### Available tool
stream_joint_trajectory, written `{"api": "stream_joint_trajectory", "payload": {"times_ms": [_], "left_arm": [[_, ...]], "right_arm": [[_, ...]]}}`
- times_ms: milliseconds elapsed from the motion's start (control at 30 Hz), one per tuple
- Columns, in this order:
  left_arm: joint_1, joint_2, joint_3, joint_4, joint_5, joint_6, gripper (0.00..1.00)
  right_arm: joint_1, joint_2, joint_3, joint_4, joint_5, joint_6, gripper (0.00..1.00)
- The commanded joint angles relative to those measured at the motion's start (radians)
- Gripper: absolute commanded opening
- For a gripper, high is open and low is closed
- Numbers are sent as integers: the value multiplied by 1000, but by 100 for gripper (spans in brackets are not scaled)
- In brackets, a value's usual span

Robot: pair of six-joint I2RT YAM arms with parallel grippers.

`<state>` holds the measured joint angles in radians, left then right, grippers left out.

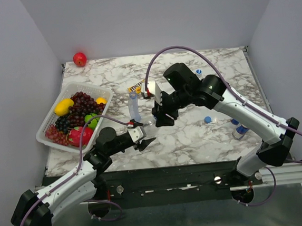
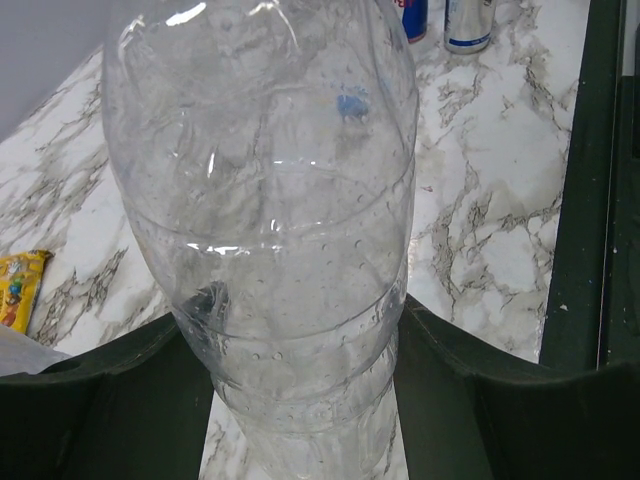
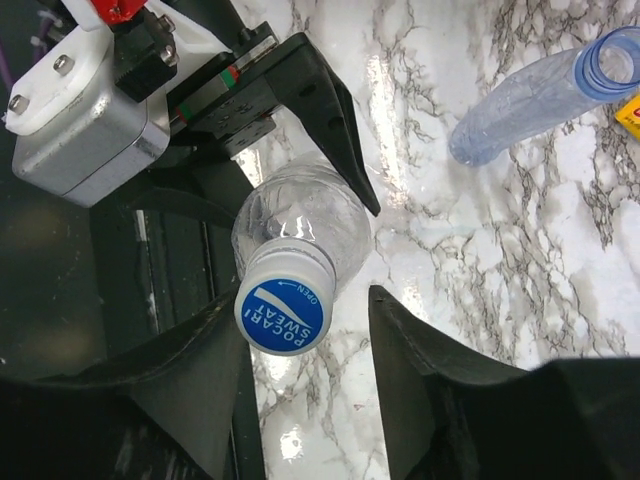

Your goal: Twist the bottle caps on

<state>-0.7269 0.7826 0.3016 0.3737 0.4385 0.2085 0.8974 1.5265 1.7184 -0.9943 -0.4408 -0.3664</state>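
My left gripper [image 2: 300, 400] is shut on the lower body of a wide clear bottle [image 2: 270, 230], one dark finger on each side. In the right wrist view the same bottle [image 3: 300, 225] wears a blue and white cap [image 3: 285, 305] on its neck. My right gripper [image 3: 310, 320] stands open around that cap, which sits close to the left finger with a gap to the right one. From the top view, both grippers meet at the table's middle [image 1: 155, 126]. A slim blue-tinted bottle [image 1: 134, 106] stands uncapped just behind. A loose blue cap [image 1: 208, 119] lies to the right.
A white basket [image 1: 48, 122] of fruit sits at the left, and a red apple [image 1: 79, 59] lies at the back left corner. A yellow sweet packet [image 1: 136, 87] lies behind the slim bottle. Blue and silver cans [image 2: 468, 25] stand near the right side.
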Motion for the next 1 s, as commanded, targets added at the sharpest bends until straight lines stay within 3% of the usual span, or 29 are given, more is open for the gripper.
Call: {"api": "stream_joint_trajectory", "payload": {"times_ms": [0, 67, 200, 333, 433, 600, 833, 967], "left_arm": [[-3, -16, -13, 36, 9, -29, 0], [-2, -19, -13, 30, 26, -37, 0], [6, -17, -15, 25, 81, -66, 0], [14, -6, -13, 19, 143, -87, 0], [14, 7, 7, 1, 176, -92, 0], [14, 32, 45, -30, 216, -86, 0], [14, 35, 62, -55, 220, -89, 0], [18, 37, 65, -55, 226, -103, 0]], "right_arm": [[1, 1, 72, -66, -18, -66, 65], [1, -14, 79, -90, 2, -94, 73], [1, -95, 49, -124, 17, -183, 79], [0, -173, -22, -54, 30, -264, 95], [1, -158, -8, -29, 16, -310, 95], [3, -105, 58, -50, -137, -428, 99], [14, -37, 118, -233, -242, -594, 99], [28, -40, 104, -237, -248, -612, 99]]}}
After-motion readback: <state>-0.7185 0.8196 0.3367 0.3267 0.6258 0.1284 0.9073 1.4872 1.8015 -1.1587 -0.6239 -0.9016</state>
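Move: The capped neck of the clear bottle stands practically between the right hand's half-open fingers, about 1 cm back of the hand point and level with it. From that hand the standing bluish open bottle is some 15 cm ahead, 10 cm left and 12 cm lower; the loose blue cap is about 12 cm ahead, 24 cm right and 22 cm below. From the left hand, which already grips the clear bottle's body, its cap is roughly 4 cm ahead, 3 cm right and 10 cm up. Still gripping the clear bottle's body, the left hand draws it back about 3 cm, yawing some 10 degrees clockwise. The right hand spreads its fingers from around the cap to fully open, backs off up and to the right, then comes left, down and back over the bottle, its wrist rolling about 30 degrees counter-clockwise. ##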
